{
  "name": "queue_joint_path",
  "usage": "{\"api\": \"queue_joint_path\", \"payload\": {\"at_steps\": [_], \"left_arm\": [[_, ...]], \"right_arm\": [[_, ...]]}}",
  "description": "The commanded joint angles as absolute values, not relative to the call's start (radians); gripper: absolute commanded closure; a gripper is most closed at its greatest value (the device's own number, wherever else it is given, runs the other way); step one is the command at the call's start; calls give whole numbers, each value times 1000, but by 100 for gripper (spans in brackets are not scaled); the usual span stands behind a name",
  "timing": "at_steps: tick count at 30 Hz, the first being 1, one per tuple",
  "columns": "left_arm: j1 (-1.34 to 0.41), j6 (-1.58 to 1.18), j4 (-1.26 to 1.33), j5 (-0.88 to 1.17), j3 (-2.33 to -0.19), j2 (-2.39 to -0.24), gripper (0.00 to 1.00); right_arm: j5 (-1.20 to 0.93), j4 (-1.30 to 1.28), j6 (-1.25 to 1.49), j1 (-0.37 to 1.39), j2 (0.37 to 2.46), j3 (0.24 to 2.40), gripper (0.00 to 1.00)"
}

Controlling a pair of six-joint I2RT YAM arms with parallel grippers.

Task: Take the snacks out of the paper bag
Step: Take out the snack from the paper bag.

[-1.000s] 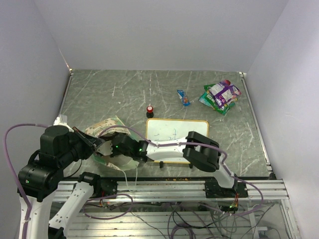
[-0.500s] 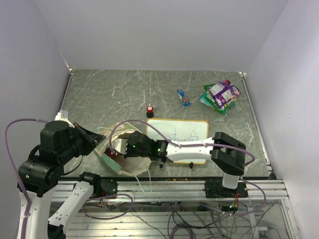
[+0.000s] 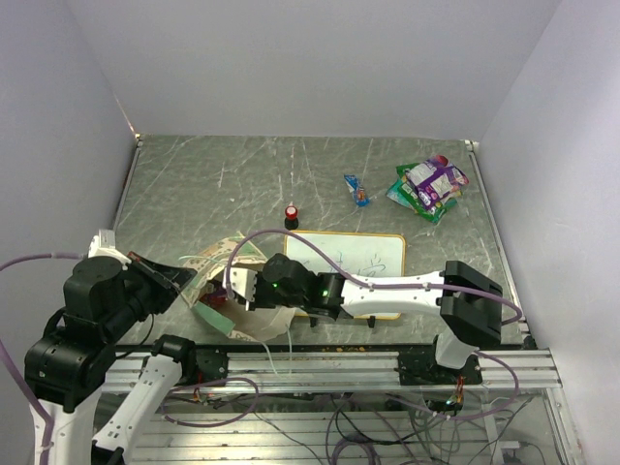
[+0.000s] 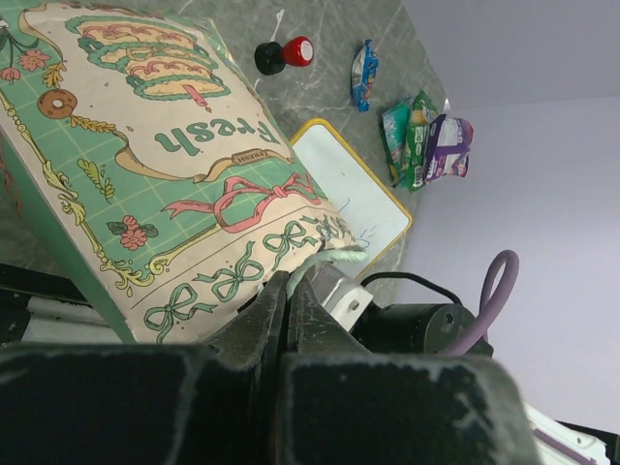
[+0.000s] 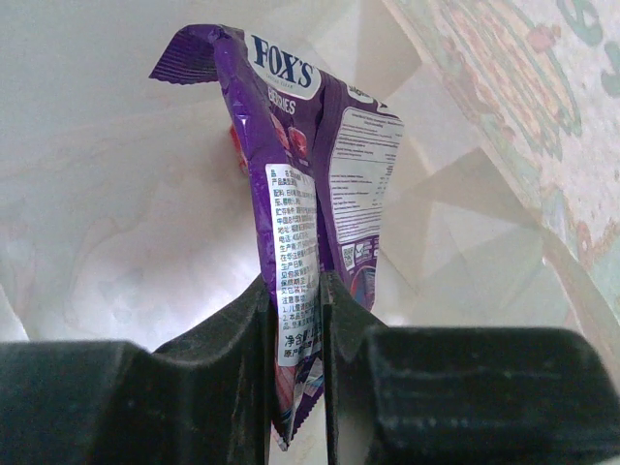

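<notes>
The paper bag (image 3: 221,262) lies on its side at the near left, its printed face (image 4: 165,165) up and its mouth toward the right arm. My left gripper (image 4: 290,279) is shut on the bag's string handle (image 4: 334,257); seen from above, that left gripper (image 3: 186,279) is at the bag's left edge. My right gripper (image 3: 242,289) reaches into the mouth. Inside, the right gripper (image 5: 295,315) is shut on a purple snack packet (image 5: 291,184), which hangs upright between the cream walls. A bit of red (image 5: 235,145) shows behind it. Other snacks (image 3: 429,186) are piled at the far right.
A wood-framed whiteboard (image 3: 356,254) lies right of the bag, under the right forearm. A red-topped black knob (image 3: 291,213) stands just beyond it. A small blue packet (image 3: 356,189) lies left of the snack pile. The table's near rail (image 3: 387,363) runs below the arms.
The left gripper has barely moved. The right arm's elbow has swung out to the right, its gripper staying at the bag's mouth.
</notes>
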State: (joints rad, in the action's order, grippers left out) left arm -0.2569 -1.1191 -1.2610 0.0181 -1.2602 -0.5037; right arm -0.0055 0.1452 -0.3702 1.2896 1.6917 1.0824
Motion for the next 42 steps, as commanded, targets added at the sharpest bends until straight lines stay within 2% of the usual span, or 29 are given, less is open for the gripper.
{"api": "queue_joint_path", "payload": {"at_steps": [1,8,13,18,23,29,36,42], "left_arm": [[-255,-1120,-1238,-1,-1278,-524,93],[-255,-1109,-1231,0,-1276,-540,93],[-255,-1102,-1203,-9,-1267,-554,93],[-253,-1062,-1201,-40,-1290,-595,93],[-255,-1005,-1202,-92,-1324,-630,93],[-254,-924,-1199,-134,-1303,-629,93],[-255,-844,-1179,-154,-1296,-637,93],[-255,-826,-1164,-155,-1273,-624,93]], "right_arm": [[-7,166,-369,1299,1603,1080,100],[-88,136,-226,1299,1489,1045,100],[0,144,19,1299,1452,1031,100],[-61,186,59,1299,1356,991,100],[-128,139,-13,1300,1233,942,100],[-108,69,-81,1299,1098,934,100],[-31,-31,-152,1299,1022,1044,100],[127,-60,-254,1299,967,1110,100]]}}
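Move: The purple snack pack is already pinched by one end in the right fingers, just inside the tipped bag's mouth. The snack pile it is bound for lies roughly 34 cm ahead and 53 cm to the right of that hand, 12 cm lower. The blue snack is about 33 cm ahead and 31 cm right, the whiteboard some 7 cm ahead and 26 cm right, and the red snack about 8 cm left, 2 cm ahead and 8 cm below. The left hand holds the handle, with the paper bag's middle roughly 5 cm right, 3 cm ahead and 20 cm below. The purple snack pack is drawn up out of the bag's mouth in the right hand's unchanged grip, some 21 cm up and 11 cm right towards the whiteboard, easing back and then slightly forward, as the fingers tilt from pointing down-left to nearly level. The left hand keeps the handle, shifting about 4 cm forward, then a little left while its left side rolls up. ##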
